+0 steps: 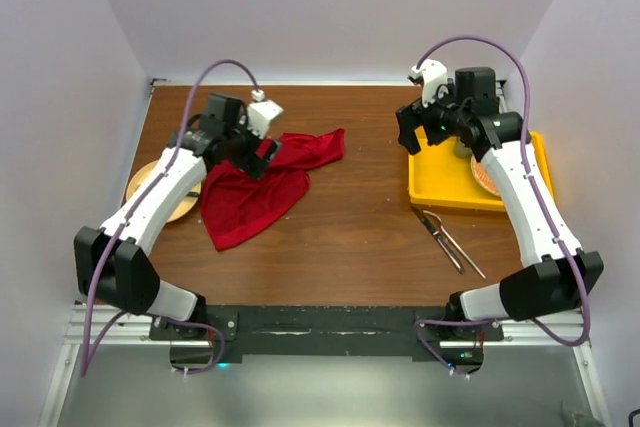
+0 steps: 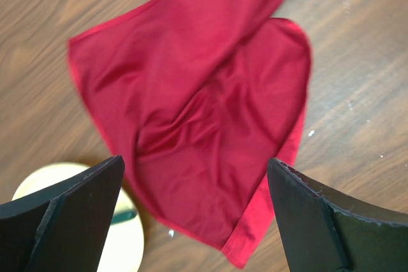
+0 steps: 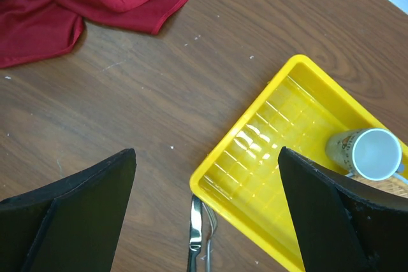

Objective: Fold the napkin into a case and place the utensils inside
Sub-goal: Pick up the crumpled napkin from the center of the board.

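Observation:
The deep-red napkin (image 1: pixel 255 192) lies crumpled and unfolded on the wooden table, left of centre. My left gripper (image 1: pixel 262 152) hovers open over its upper part. In the left wrist view the cloth (image 2: pixel 204 106) spreads below and between the wide jaws of the left gripper (image 2: pixel 194 160), which hold nothing. The utensils (image 1: pixel 445 239), slim silver pieces including a fork, lie on the table just below the yellow tray (image 1: pixel 440 192). My right gripper (image 1: pixel 410 132) is open above the tray's left corner. The right wrist view shows that gripper (image 3: pixel 205 151) empty, with the cutlery tips (image 3: pixel 196 234) below it.
A white mug (image 3: pixel 376 154) stands in the yellow tray (image 3: pixel 255 151) at the right. A round orange woven mat (image 1: pixel 150 187) sits in the tray too, and a pale disc (image 2: pixel 89 221) shows beside the napkin. White walls close in on three sides.

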{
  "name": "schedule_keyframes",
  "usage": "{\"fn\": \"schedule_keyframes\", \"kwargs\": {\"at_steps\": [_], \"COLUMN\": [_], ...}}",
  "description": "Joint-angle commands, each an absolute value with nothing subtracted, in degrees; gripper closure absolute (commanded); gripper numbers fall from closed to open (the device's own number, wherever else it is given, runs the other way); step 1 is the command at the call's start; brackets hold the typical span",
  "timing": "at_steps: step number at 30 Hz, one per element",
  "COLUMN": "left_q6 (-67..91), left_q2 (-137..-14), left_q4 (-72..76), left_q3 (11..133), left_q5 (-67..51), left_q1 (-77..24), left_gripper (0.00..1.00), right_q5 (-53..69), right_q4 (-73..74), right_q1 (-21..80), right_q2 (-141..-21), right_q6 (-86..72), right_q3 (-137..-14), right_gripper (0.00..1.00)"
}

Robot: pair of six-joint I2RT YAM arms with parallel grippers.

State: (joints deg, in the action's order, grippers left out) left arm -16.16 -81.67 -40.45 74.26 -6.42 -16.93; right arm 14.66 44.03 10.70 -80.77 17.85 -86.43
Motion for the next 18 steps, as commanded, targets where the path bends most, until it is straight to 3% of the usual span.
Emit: {"fn": "schedule_keyframes", "kwargs": {"at_steps": [1,10,18], "left_q6": [-19.3,-15.8,-12.9], "left_q2": [-85.7,-99.6,-110.1], "left_q4": [-37.1,-34.9,-34.9], "left_q3": [75.6,78.2,82.0], "left_q5": [-4.7,-1.2,-2.4], "left_q1": [-23.1,-35.2,-35.7], "left_gripper": [0.0,0.0,0.02], "right_q5": [13.4,9.8,7.5], "right_q4": [41.8,42.2,41.4], "right_q1": [10.5,10.5,9.8], "right_q2": [-76.7,-73.6,-71.6], "right_q6": [17.5,17.6,17.6], "right_q3": [-86.0,-84.5,-82.3], "right_gripper": [0.02,0.02,0.02]}}
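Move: The napkin's middle lies almost straight below the left hand, some 18 cm down, its right edge about 9 cm to the right. The plate sits roughly 18 cm left of this hand, level with it; the yellow tray is about 43 cm right and 6 cm farther out. From the right hand, the napkin's middle lies some 30 cm left, level with it, 26 cm down. Left hand drops 14 cm and swings 12 cm right towards the napkin's right edge, open; right hand backs slightly. ##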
